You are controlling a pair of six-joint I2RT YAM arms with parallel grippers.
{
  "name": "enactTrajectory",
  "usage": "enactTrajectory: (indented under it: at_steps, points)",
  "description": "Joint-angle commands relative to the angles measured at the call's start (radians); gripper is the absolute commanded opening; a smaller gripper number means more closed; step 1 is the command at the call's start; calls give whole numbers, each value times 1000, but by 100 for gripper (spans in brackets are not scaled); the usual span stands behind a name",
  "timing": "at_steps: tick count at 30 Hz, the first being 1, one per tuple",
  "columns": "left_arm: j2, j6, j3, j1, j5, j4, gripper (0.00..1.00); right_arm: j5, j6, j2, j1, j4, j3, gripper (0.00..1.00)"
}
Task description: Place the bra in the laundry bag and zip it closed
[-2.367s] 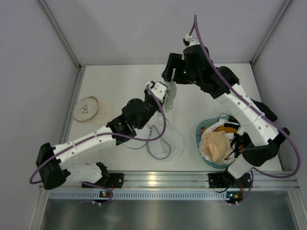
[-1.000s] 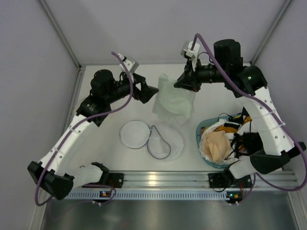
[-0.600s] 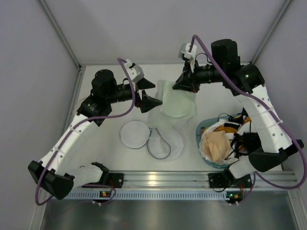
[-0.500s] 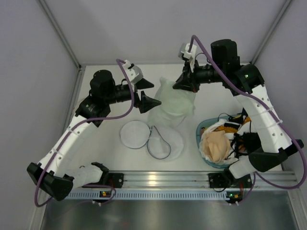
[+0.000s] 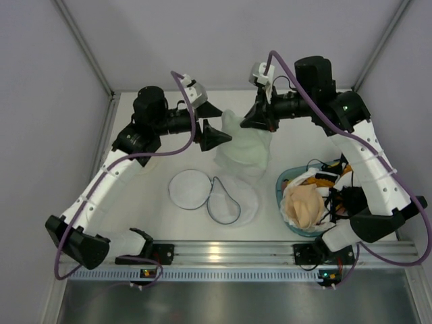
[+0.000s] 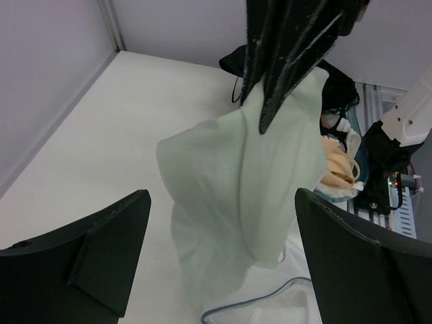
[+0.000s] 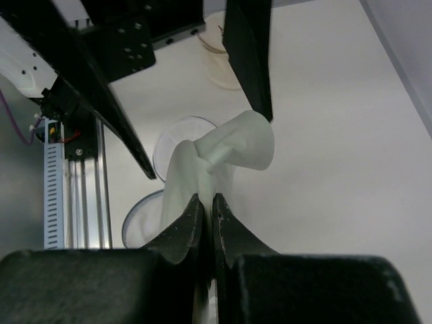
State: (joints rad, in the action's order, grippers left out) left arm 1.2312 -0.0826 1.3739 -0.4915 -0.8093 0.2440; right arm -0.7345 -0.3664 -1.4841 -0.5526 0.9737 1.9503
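The bra (image 5: pixel 244 150) is pale green and hangs in the air over the back middle of the table. My right gripper (image 5: pixel 250 121) is shut on its top fold; the right wrist view shows the fabric pinched at the right gripper (image 7: pixel 207 199). My left gripper (image 5: pixel 225 127) is open just left of the bra (image 6: pixel 243 196), which hangs ahead between the wide fingers (image 6: pixel 101 250). Below lies the laundry bag (image 5: pixel 212 196), flat white mesh with dark wire rims. Its edge also shows under the bra as the laundry bag (image 6: pixel 270 304).
A blue basket (image 5: pixel 280 185) heaped with beige and white garments stands at the right front, beside the right arm's base. A cream cup-shaped item (image 7: pixel 214 67) lies on the table behind the left fingers. Metal rail (image 5: pixel 223 253) runs along the near edge.
My left gripper has opened and turned beside the hanging bra, its fingers now level with the bra's upper left side. The right gripper has closed on the bra and turned.
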Motion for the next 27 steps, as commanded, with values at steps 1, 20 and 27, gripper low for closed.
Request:
enactTrajectory:
  at_steps: [1, 20, 27]
  points:
    - [63, 6, 51, 2, -91, -32, 93, -51, -6, 28, -32, -55, 12, 0]
    - [-108, 300, -199, -7, 468, -330, 0, 444, 392, 142, -59, -178, -48, 93]
    - [-192, 354, -144, -9, 798, 12, 0, 642, 636, 277, -50, -187, -286, 99]
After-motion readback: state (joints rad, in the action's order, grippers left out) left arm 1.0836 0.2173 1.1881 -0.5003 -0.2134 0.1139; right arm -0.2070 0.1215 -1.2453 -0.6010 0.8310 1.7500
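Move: The bra hangs from my shut right fingers, its middle some 6 cm below that hand, 2 cm to its left and 1 cm back. From my open left hand its middle is about 4 cm to the right, 1 cm back and 6 cm down. The laundry bag lies open on the table, its middle roughly 3 cm back, 5 cm left and 38 cm below my left hand; the laundry basket is around 30 cm right of my right hand, 2 cm back and 34 cm down. I dip my open left hand about 4 cm, easing right and slightly forward onto the bra beside my right fingertips, and pinch the fabric shut. Then my right fingers open and that hand backs off to the right, wrist swinging clockwise, while my left carries the bra left and forward, rising a little and turning some 35 degrees counter-clockwise. ##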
